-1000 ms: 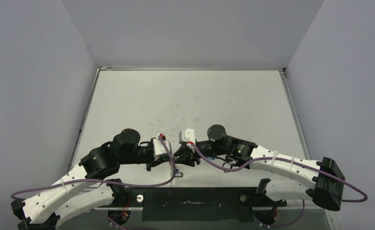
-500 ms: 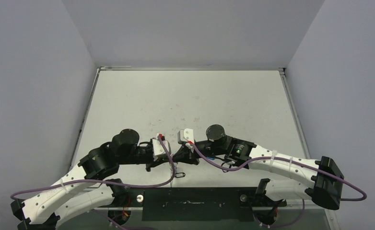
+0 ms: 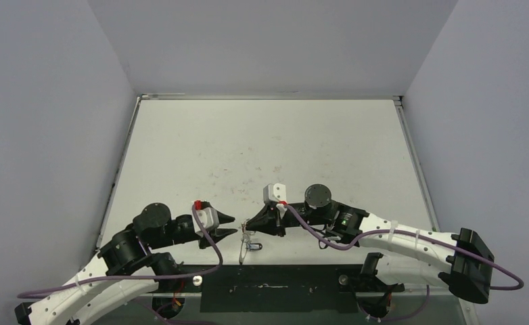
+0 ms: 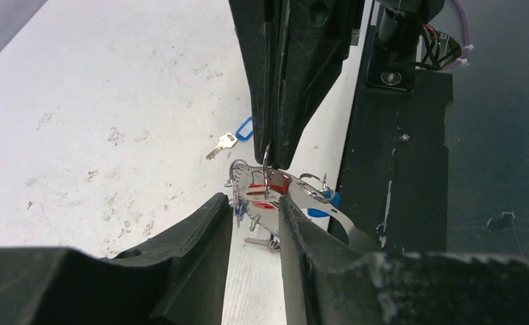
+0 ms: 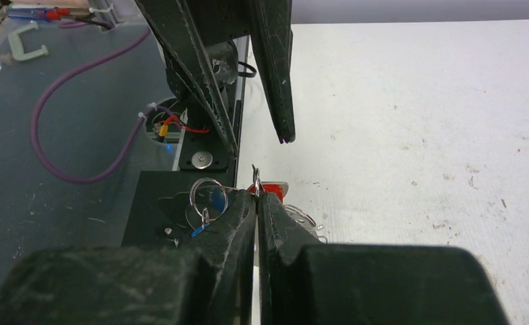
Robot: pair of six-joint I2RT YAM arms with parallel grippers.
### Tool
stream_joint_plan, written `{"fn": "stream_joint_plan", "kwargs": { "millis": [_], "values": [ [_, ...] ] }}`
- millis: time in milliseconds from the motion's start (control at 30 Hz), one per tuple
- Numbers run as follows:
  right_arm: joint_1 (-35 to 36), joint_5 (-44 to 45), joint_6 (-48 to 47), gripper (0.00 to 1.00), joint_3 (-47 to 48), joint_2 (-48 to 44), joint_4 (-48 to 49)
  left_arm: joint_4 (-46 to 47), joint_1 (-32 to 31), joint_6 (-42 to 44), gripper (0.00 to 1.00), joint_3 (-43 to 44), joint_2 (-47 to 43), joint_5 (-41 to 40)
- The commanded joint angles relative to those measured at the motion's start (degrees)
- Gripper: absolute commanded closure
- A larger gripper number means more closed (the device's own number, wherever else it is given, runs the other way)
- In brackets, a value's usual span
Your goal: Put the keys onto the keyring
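My right gripper (image 5: 256, 196) is shut on the thin wire of the keyring (image 5: 255, 175), high above the table's front edge. Below its tips (image 4: 279, 159) the keyring (image 4: 266, 177) hangs with a red-tagged key (image 4: 262, 193), small split rings and a blue tag (image 4: 319, 211). Another key with a light blue tag (image 4: 230, 139) lies loose on the table beyond. My left gripper (image 4: 254, 203) stands open just short of the cluster, with nothing between its fingers. From above, the left gripper (image 3: 229, 225) faces the right gripper (image 3: 248, 224), and the keyring (image 3: 243, 244) dangles between them.
A black base plate (image 3: 268, 288) runs along the near table edge right under the hanging cluster. Purple cables (image 3: 211, 244) loop from both wrists. The white tabletop (image 3: 262, 149) stretches away behind the grippers, with walls on three sides.
My left gripper has opened, let go and drawn back to the left. The right gripper closed on the keyring and has shifted slightly right with it.
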Motion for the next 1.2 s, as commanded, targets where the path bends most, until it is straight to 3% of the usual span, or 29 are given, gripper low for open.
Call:
{"fn": "stream_joint_plan", "kwargs": {
  "millis": [0, 133, 300, 467, 1100, 1167],
  "values": [
    [0.31, 0.24, 3.87, 1.00, -1.06, -3.04, 11.30, 10.09, -0.17, -3.85, 0.70, -3.99, -3.98, -0.97],
    [0.35, -0.02, 4.31, 1.00, -1.05, -3.06, 11.49, 11.59, -0.12, -4.83, 0.71, -5.11, -4.84, -0.19],
    [0.31, -0.11, 4.52, 1.00, -0.88, -2.65, 11.74, 11.86, -0.12, -4.93, 0.81, -4.48, -3.14, 1.36],
    [0.30, 0.13, 4.61, 1.00, -0.77, -2.53, 11.96, 11.31, -0.12, -4.64, 1.00, -4.26, -1.77, 2.23],
    [0.36, 0.76, 5.57, 1.00, -1.04, -2.67, 14.22, 5.39, -0.12, -4.13, 1.00, -3.17, -2.30, -0.96],
    [0.31, 0.74, 5.55, 1.00, -1.04, -2.71, 14.04, 4.84, -0.12, -4.24, 0.90, -2.29, -3.07, -2.12]
  ]
}}
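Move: My right fingers already grip the small metal ring at their tips, about 1 cm left of that hand's point. From my open left hand the ring lies some 4 cm to the right, about level ahead and roughly 1 cm lower. The red tag sits just beside the ring, 1 cm back and 2 cm below my left hand. The grey plate hangs about 6 cm back, 4 cm right and 4 cm down, and its blue tag 6 cm back, 7 cm right and 4 cm down. I bring my left fingers about 1 cm to the right, to the ring beneath my right fingertips, and shut them fully there, then let that hand sink about 1 cm. Meanwhile my right hand keeps its pinch on the ring and rises some 3 cm, its fingertips tilting up slightly. ##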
